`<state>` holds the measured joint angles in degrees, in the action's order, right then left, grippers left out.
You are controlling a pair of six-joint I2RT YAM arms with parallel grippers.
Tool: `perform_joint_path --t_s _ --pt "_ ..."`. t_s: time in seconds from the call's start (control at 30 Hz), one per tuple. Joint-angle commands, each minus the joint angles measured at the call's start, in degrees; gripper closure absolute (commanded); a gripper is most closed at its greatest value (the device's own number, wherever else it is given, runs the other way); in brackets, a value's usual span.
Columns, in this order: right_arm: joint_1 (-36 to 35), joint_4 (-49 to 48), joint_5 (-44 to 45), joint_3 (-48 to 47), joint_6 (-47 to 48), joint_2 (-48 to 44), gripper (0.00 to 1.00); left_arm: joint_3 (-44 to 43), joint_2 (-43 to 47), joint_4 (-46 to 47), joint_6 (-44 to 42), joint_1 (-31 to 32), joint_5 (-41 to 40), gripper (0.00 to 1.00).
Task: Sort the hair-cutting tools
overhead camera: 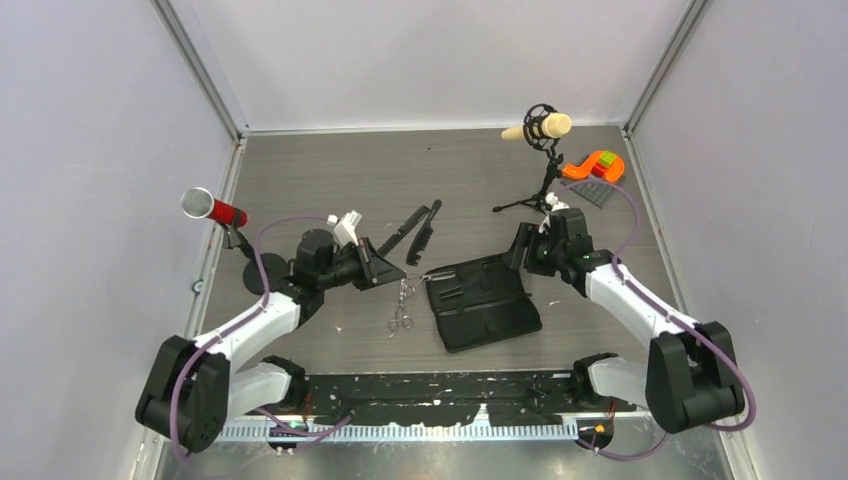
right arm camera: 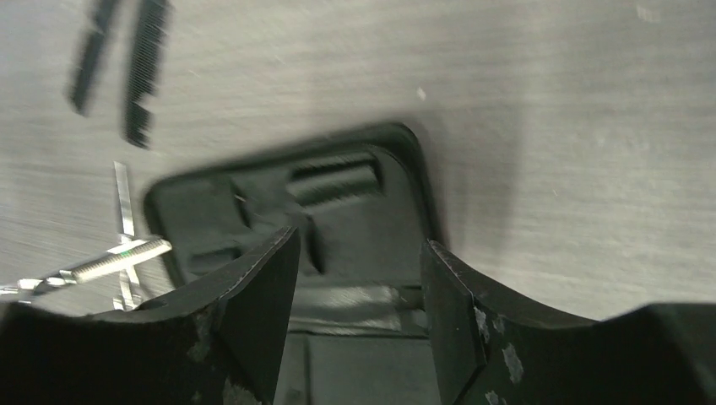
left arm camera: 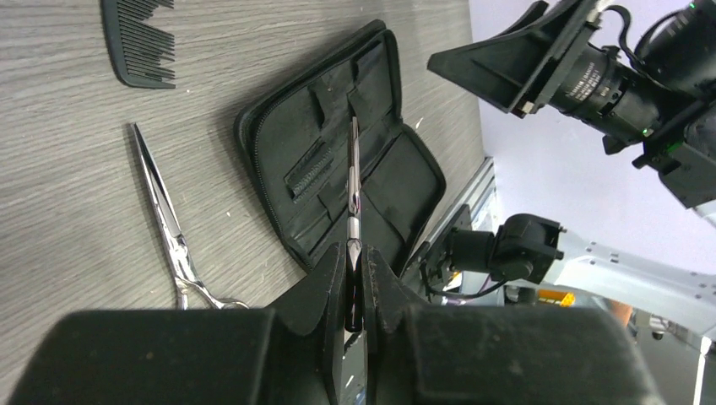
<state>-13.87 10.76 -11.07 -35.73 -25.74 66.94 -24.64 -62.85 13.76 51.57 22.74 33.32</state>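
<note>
My left gripper is shut on one pair of silver scissors, held edge-on above the table with the tip pointing over the open black case. In the top view this gripper sits just left of the case. A second pair of scissors lies flat on the table beside it. Two black combs lie side by side farther back. My right gripper hangs open over the case's far right corner with nothing between its fingers.
A red microphone stands at the left edge. A beige microphone on a black tripod stands behind the right arm. An orange object rests on a grey pad in the back right corner. Walls close in on three sides.
</note>
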Motion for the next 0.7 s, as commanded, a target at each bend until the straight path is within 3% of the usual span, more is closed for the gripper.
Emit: perform_joint_path --t_s 0.0,0.33,0.57,0.67 --pt "0.2 8.3 4.3 -2.8 5.7 3.3 0.37 -3.3 -3.6 -1.0 -4.2 -0.3 3.5 1.0" --pt "0.3 5.0 2.9 -4.1 7.6 11.5 0.51 -5.7 -10.8 2.3 -4.8 -0.5 3.4 1.0" --pt "0.3 4.0 2.7 -3.4 8.3 14.1 0.75 -5.2 -13.0 4.8 -4.8 -2.3 3.0 1.0" --pt "0.3 3.7 2.6 -3.0 8.5 14.4 0.81 -4.9 -14.4 6.5 -4.2 -2.4 3.7 1.0"
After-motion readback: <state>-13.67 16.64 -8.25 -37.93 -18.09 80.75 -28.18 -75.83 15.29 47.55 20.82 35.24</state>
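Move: The left gripper holds the thinning scissors, pointing right. The case's small strap is about 12 cm right of this hand, 6 cm ahead and 13 cm below; the loose scissors lie 13 cm below it, 1 cm to the left, and the handled comb 18 cm ahead, 4 cm right. From the right gripper, the case's right edge at the fold is about 2 cm back, 2 cm right and 8 cm below, the case's middle 5 cm back and 6 cm left. Drop the right gripper about 7 cm, easing it slightly back and right onto the case's right edge by the zipper, tip the fingers some 15 degrees further down, and close them most of the way around that edge. Meanwhile keep the left gripper's hold on the thinning scissors and lower them nearly 4 cm, then ease forward about 2 cm, bringing their tips towards the strap. ##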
